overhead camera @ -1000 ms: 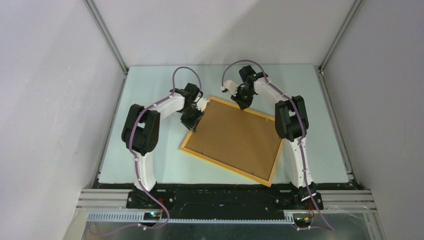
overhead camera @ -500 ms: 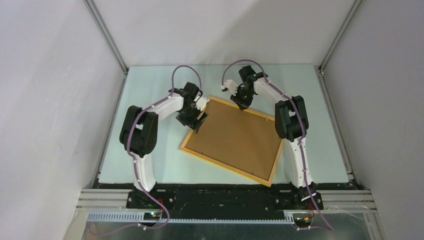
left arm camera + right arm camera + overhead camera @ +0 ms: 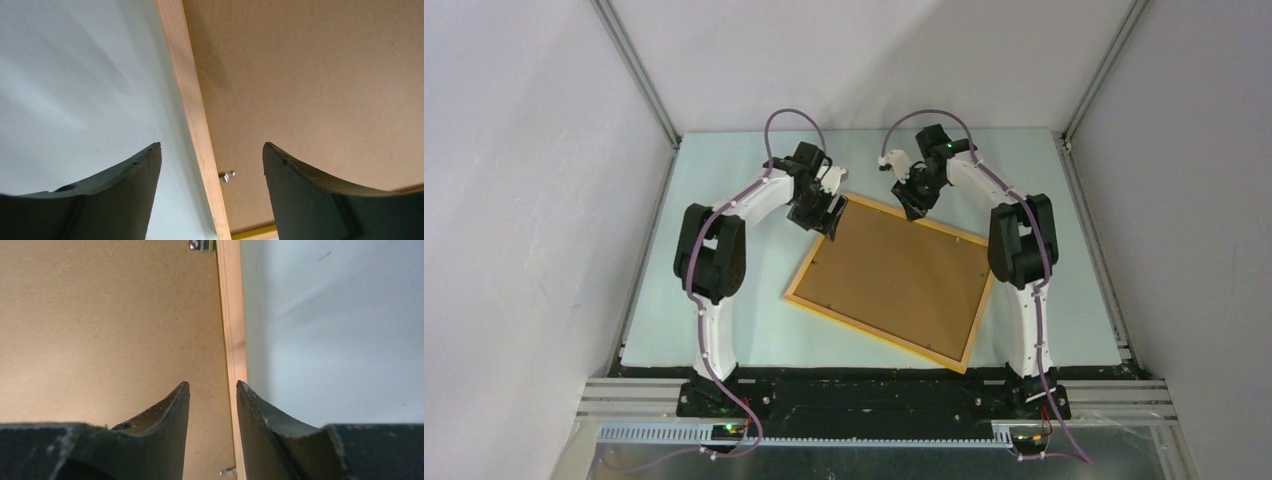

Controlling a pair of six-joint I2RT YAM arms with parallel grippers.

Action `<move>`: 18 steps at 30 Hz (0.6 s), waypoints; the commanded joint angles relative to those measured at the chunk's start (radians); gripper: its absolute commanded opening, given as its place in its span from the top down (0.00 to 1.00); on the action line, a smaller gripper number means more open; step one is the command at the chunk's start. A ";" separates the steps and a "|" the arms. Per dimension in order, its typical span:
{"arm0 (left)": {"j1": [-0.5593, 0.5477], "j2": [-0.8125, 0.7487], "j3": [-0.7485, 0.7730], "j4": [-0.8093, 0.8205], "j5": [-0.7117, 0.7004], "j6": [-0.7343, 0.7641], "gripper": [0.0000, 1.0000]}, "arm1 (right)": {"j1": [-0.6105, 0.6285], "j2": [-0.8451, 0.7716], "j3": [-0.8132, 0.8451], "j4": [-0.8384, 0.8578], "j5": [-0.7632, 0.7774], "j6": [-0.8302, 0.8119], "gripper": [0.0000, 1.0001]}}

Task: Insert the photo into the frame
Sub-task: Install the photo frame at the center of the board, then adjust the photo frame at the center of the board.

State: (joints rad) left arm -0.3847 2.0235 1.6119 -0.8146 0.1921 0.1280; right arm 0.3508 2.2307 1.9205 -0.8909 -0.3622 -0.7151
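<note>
The frame (image 3: 876, 334) lies flat and skewed on the table, its thin yellow-orange edges around a brown backing board (image 3: 894, 275). The photo is hidden. My left gripper (image 3: 832, 220) hangs over the frame's far left corner. In the left wrist view it (image 3: 212, 145) is wide open, straddling the wooden edge (image 3: 192, 110) and a small metal tab (image 3: 227, 176) without touching them. My right gripper (image 3: 912, 208) hovers over the far edge. In the right wrist view it (image 3: 212, 383) stands open by a narrow gap above the board (image 3: 110, 315), beside the wooden edge (image 3: 231, 315).
The pale green table (image 3: 724, 300) is boxed in by white walls with metal rails on the left, right and back. Another metal tab (image 3: 200, 245) sits on the frame's edge ahead of the right gripper.
The left gripper opened wide and moved from the frame's left edge toward its far corner. The right gripper opened partway and shifted slightly right. The frame stayed put.
</note>
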 commanded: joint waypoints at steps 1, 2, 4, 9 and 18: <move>0.010 0.067 0.068 0.005 0.042 -0.064 0.23 | -0.038 -0.155 -0.061 -0.003 -0.050 0.087 0.56; 0.012 0.083 0.082 0.004 0.043 -0.067 0.25 | -0.044 -0.171 -0.095 0.007 -0.049 0.097 0.55; 0.015 0.103 0.101 0.004 0.047 -0.077 0.29 | -0.063 -0.221 -0.152 0.023 -0.036 0.133 0.54; 0.020 0.134 0.125 0.004 0.041 -0.091 0.34 | -0.114 -0.354 -0.304 0.047 -0.015 0.196 0.53; 0.037 0.175 0.153 0.005 0.035 -0.133 0.48 | -0.250 -0.532 -0.548 0.064 -0.071 0.266 0.55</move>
State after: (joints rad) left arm -0.3592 2.1849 1.7206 -0.8169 0.2161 0.0376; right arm 0.1600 1.7824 1.4200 -0.8459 -0.3847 -0.5148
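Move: The frame's left bar, with its middle about 1 cm to the left hand's left and 4 cm down, lies beneath that hand's spread fingers. A metal clip sits some 5 cm back and 2 cm left, equally low. The frame's far right corner is about 20 cm right and 7 cm back of the right hand, 3 cm down. The far bar's middle is 1 cm ahead and 2 cm right, the far bar's right clip 10 cm right and 5 cm back, both similarly low. The left bar gets straddled: the left hand sinks about 3.5 cm with a 2 cm creep forward, fingers narrowing from wide to roughly half open on either side of the wood, not yet shut on it. Meanwhile the right hand, empty and still half open, rises some 4 cm and sweeps right and back, about 10 cm and 8 cm, towards the frame's far right corner, turning about 20 degrees clockwise. ##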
